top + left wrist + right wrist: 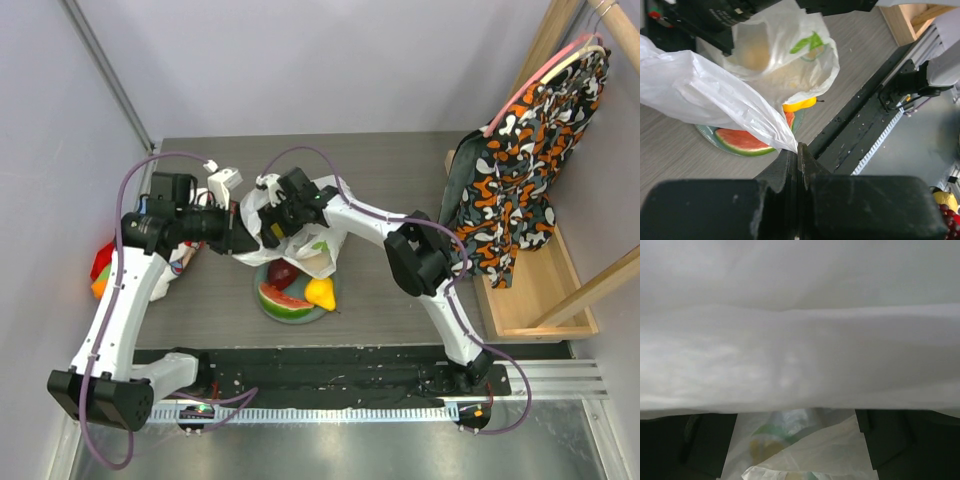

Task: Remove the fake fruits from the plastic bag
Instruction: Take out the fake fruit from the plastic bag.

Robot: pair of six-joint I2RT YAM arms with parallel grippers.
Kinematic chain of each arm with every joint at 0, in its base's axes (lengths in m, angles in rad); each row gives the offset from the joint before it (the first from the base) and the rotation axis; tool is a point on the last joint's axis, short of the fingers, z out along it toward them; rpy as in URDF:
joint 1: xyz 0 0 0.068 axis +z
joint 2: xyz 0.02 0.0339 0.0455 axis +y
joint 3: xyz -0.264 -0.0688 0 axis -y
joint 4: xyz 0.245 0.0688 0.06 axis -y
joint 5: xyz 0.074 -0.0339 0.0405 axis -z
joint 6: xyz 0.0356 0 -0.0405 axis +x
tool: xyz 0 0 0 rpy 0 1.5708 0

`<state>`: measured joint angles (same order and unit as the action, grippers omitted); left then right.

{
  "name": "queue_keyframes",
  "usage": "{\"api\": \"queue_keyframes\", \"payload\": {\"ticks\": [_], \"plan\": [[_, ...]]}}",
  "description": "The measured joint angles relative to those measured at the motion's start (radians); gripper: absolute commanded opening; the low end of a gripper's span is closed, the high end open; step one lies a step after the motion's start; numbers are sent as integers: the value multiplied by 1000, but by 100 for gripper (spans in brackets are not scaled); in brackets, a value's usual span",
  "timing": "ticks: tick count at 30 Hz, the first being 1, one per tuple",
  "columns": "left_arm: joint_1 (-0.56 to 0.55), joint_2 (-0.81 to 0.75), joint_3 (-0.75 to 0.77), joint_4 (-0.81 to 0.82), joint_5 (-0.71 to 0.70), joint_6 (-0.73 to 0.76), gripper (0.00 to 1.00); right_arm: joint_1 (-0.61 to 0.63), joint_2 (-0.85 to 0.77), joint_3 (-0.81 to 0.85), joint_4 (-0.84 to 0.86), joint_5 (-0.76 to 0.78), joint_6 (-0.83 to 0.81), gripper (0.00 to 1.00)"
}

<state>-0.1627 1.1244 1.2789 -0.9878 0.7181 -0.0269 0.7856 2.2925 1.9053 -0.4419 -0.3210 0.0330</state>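
Note:
The plastic bag [305, 235] hangs bunched above the round plate [268, 306]. On the plate lie a watermelon slice [284, 299], a dark red fruit [282, 273] and a yellow fruit [321, 293]. My left gripper [243, 238] is shut on the plastic bag's edge [765, 120], high above the table, behind and left of the plate. My right gripper [280, 215] is at the bag's top and open. In its wrist view, the fingers [705, 445] stand wide apart with white bag film [800, 350] filling the view. Green and yellow pieces [765, 442] show through the film.
A patterned cloth [520, 170] hangs on a wooden stand [540, 295] at the right. Red and orange items [100, 272] lie at the table's left edge. A black rail [340, 362] runs along the near edge. More fruits [946, 202] lie off to the side.

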Motion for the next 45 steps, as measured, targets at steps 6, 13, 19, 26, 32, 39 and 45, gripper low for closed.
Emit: {"api": "queue_keyframes", "payload": {"ticks": [6, 13, 19, 26, 32, 39, 45], "plan": [[0, 5, -23, -8, 56, 0, 0, 12, 12, 12, 95, 75, 18, 99], [0, 8, -23, -11, 94, 0, 0, 26, 39, 27, 164, 65, 51, 99], [0, 27, -23, -10, 99, -1, 0, 44, 91, 18, 230, 7, 97, 95], [0, 40, -23, 5, 120, -20, 0, 62, 125, 6, 307, -14, 156, 97], [0, 40, -23, 4, 121, -20, 0, 60, 171, 25, 412, -54, 254, 78], [0, 40, -12, 2, 120, -17, 0, 46, 193, 55, 447, -70, 360, 35], [0, 39, -11, 3, 106, -17, 0, 21, 165, 29, 414, -55, 377, 4]]}}
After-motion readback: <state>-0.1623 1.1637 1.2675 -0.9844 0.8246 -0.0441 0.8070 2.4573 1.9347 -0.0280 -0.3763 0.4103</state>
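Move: The yellow fruit I'm after is inside the bag, roughly 5 cm to the left of my open right hand, 1 cm ahead and 3 cm below. The apple is about 10 cm back and 3 cm to the right of that hand, the watermelon slice 16 cm back and 4 cm right, the pear 14 cm back and 12 cm right. From my left hand, pinching the bag's edge, the fruit lies some 14 cm ahead, 1 cm right and 22 cm below. With the fingers wide open inside the bag I nudge my right hand forward and slightly up, then sweep it about 7 cm deeper to the left while sinking some 4 cm, rolling it about 20 degrees so its left side rises. At the far end I close to about half open and pinch the yellow fruit. My left hand keeps its pinch on the bag, easing only slightly right. ##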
